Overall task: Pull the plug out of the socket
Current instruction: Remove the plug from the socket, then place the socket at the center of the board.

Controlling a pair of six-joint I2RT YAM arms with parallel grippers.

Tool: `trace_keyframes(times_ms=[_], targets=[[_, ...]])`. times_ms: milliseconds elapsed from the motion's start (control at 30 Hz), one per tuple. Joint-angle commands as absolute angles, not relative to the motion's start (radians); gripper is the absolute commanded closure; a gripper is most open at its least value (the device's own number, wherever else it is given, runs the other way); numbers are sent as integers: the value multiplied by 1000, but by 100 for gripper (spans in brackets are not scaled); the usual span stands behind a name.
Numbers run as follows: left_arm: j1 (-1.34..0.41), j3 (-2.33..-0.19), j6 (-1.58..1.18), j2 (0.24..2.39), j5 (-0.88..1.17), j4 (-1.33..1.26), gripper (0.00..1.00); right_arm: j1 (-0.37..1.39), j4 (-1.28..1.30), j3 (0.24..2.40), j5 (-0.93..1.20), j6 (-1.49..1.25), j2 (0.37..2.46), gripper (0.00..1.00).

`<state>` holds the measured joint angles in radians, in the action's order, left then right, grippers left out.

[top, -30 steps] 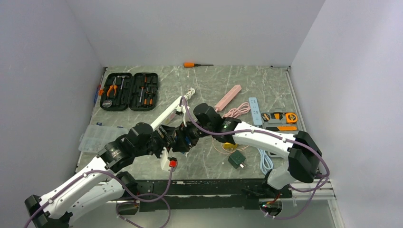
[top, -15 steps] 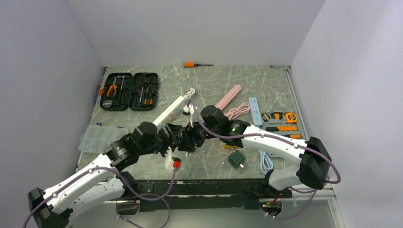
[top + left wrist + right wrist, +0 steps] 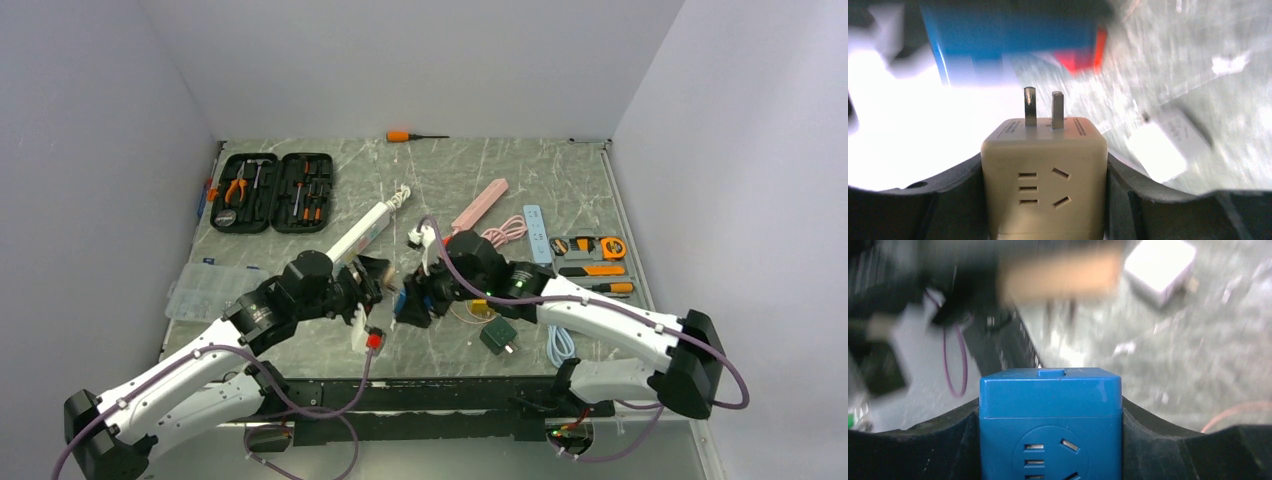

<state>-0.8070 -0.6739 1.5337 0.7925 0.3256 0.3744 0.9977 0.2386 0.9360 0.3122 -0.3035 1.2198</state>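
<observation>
A beige cube plug (image 3: 1044,170) with two bare metal prongs (image 3: 1030,106) sits clamped between my left gripper's (image 3: 1044,200) black fingers. The blue cube socket (image 3: 1050,415) is clamped the same way in my right gripper (image 3: 1050,450). In the top view the beige plug (image 3: 382,270) and the blue socket (image 3: 402,304) hang apart above the table's middle, with a small gap between them. In the left wrist view the blue socket (image 3: 1013,35) shows blurred just past the prongs. The right wrist view has the plug (image 3: 1060,272) as a blurred beige shape ahead.
A white power strip (image 3: 362,232) lies under the left arm. A dark adapter (image 3: 498,336), a pink strip (image 3: 480,205), a pale blue power strip (image 3: 536,232), a tool case (image 3: 272,192), a clear box (image 3: 205,290) and an orange screwdriver (image 3: 405,135) lie around.
The two grippers were pressed together with plug and socket joined; they have drawn apart, the right one moving right and toward the near edge. The prongs are now bare.
</observation>
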Motion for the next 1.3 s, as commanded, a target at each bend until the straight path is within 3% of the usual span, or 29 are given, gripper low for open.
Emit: trace_keyframes(times_ms=[0,433,733,1267], targets=[[-696,-658,1573,805,-42,552,100,1005,529,889,400,-343,1098,100],[-684,-667,1535,874,-75,530,100,1001,597,887,275,-354,1051,100],[-716,-970,1226,1199,44,710,100,910,421,844,-33,-443,1139,100],[-877,-1090,1134,1582,143,627,100,681,331,825,-120,-502,1274,100]])
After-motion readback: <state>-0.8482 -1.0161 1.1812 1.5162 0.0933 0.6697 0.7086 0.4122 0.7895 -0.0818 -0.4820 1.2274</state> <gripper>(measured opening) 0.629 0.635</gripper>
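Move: The tan plug in the left gripper already hangs clear of the blue one in the right. An open patch of table lies about 3 cm ahead of the left hand and 19 cm below; the white plug sits some 8 cm ahead and 2 cm right, the red plug about 14 ahead and 13 right. From the right hand the yellow plug lies about 9 cm ahead and 16 right, the red one 20 ahead and 8 right, the green one 1 ahead and 19 right, all some 17 cm below. Let the left gripper carry the tan plug about 10 cm left, forward and down, then swing it back right and lower it on towards the open table, turning the fingers nearly straight down. Draw the right gripper back, right and down, then sweep the blue plug some 15 cm forward, farther right and down towards the yellow plug, turning about 40 degrees clockwise. Keep both grips closed on their plugs. ##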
